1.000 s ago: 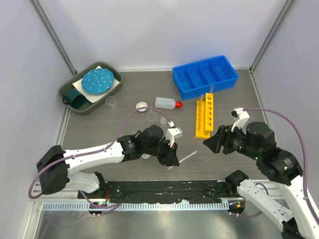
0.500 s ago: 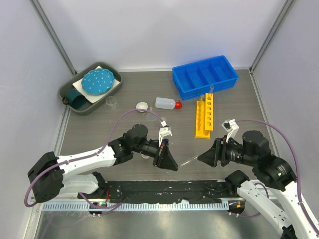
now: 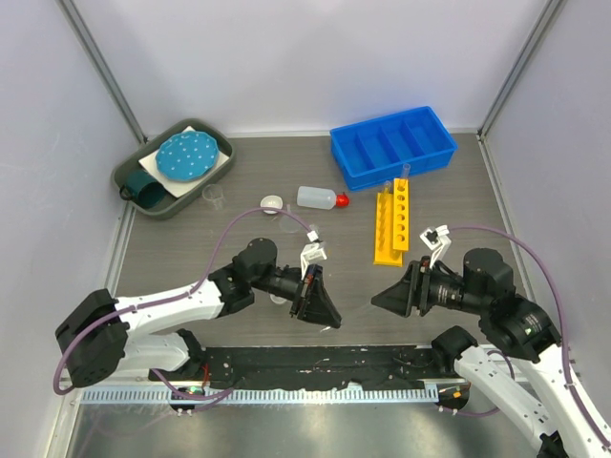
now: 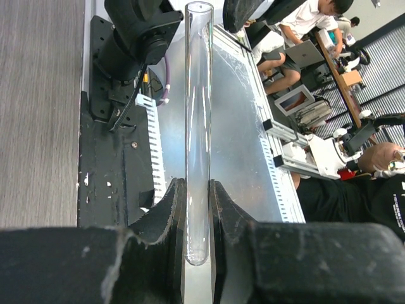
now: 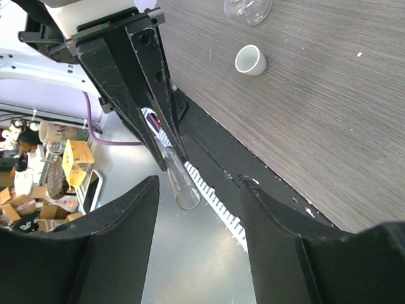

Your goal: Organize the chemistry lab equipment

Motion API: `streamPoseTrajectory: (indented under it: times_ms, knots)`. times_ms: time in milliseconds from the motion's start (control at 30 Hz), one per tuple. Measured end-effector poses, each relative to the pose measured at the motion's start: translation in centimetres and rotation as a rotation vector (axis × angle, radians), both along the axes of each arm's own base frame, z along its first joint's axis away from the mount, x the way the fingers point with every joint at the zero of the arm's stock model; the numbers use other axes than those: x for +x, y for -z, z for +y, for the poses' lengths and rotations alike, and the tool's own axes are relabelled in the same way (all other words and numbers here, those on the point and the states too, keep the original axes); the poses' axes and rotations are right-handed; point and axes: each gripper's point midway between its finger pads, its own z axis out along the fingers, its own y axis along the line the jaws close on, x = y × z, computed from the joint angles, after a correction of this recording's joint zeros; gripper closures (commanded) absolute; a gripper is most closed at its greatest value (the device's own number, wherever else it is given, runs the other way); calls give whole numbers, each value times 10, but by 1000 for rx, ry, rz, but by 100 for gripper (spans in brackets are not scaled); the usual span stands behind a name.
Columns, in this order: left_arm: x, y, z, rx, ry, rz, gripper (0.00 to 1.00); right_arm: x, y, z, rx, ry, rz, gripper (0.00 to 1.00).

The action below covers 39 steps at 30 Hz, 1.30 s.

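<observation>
My left gripper (image 3: 322, 311) is shut on the rounded bottom end of a clear glass tube (image 4: 197, 114). It holds the tube out to the right above the table's near edge. In the right wrist view the tube's open mouth (image 5: 187, 197) points between the fingers of my right gripper (image 5: 197, 190). That gripper is open and touches nothing. Seen from the top camera, my right gripper (image 3: 384, 295) faces the left one across a short gap. The yellow holed rack (image 3: 393, 221) lies behind them, with the blue divided bin (image 3: 392, 145) beyond it.
A red-capped bottle (image 3: 320, 197) lies on its side mid-table. A small white dish (image 3: 272, 203) sits left of the bottle, and a small beaker (image 3: 214, 196) farther left. The dark green tray (image 3: 129, 172) occupies the back left corner. A black base plate (image 3: 315, 364) runs along the near edge.
The left gripper rose with the tube and turned it to point right. The right gripper came down and left until its open fingers flank the tube's mouth.
</observation>
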Motion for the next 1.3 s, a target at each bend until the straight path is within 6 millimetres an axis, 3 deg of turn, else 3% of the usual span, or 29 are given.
streamPoseTrajectory:
  times_ms: [233,733,1100,1167,1267,1300]
  knots:
    - [5,-3,1,-12,-6,6,100,1,1,8,49,-17,34,44]
    - [9,-2,2,-12,-9,12,100,4,-7,17,90,-38,39,60]
    - [10,-4,3,-24,-1,9,100,5,-7,19,106,-40,48,75]
    - [11,-4,3,-24,0,11,100,5,-7,19,108,-41,51,85]
    - [11,-5,3,-26,1,13,81,5,-8,20,113,-41,50,95]
    - [11,-5,3,-26,0,13,54,5,-8,20,113,-41,49,96]
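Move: The left hand holds the test tube near its rounded bottom; the tube's middle lies about 5 cm to this hand's right and 2 cm farther forward, roughly level. From the open right hand that middle is some 6 cm left, 2 cm back and slightly lower. The yellow rack stands about 25 cm ahead of the right hand, 6 cm to its right and 20 cm below. The small white cup is 15 cm left of the left hand, 10 cm ahead and 20 cm below. Leftwards, the right hand eases some 2 cm onto the open-mouth end of the test tube, rising slightly and rolling about 5 degrees, then slows while its fingers close from over half open until they pinch the glass just behind the rim. The left hand keeps its grip near the rounded bottom, presenting the tube and drifting only about 1 cm forward. ##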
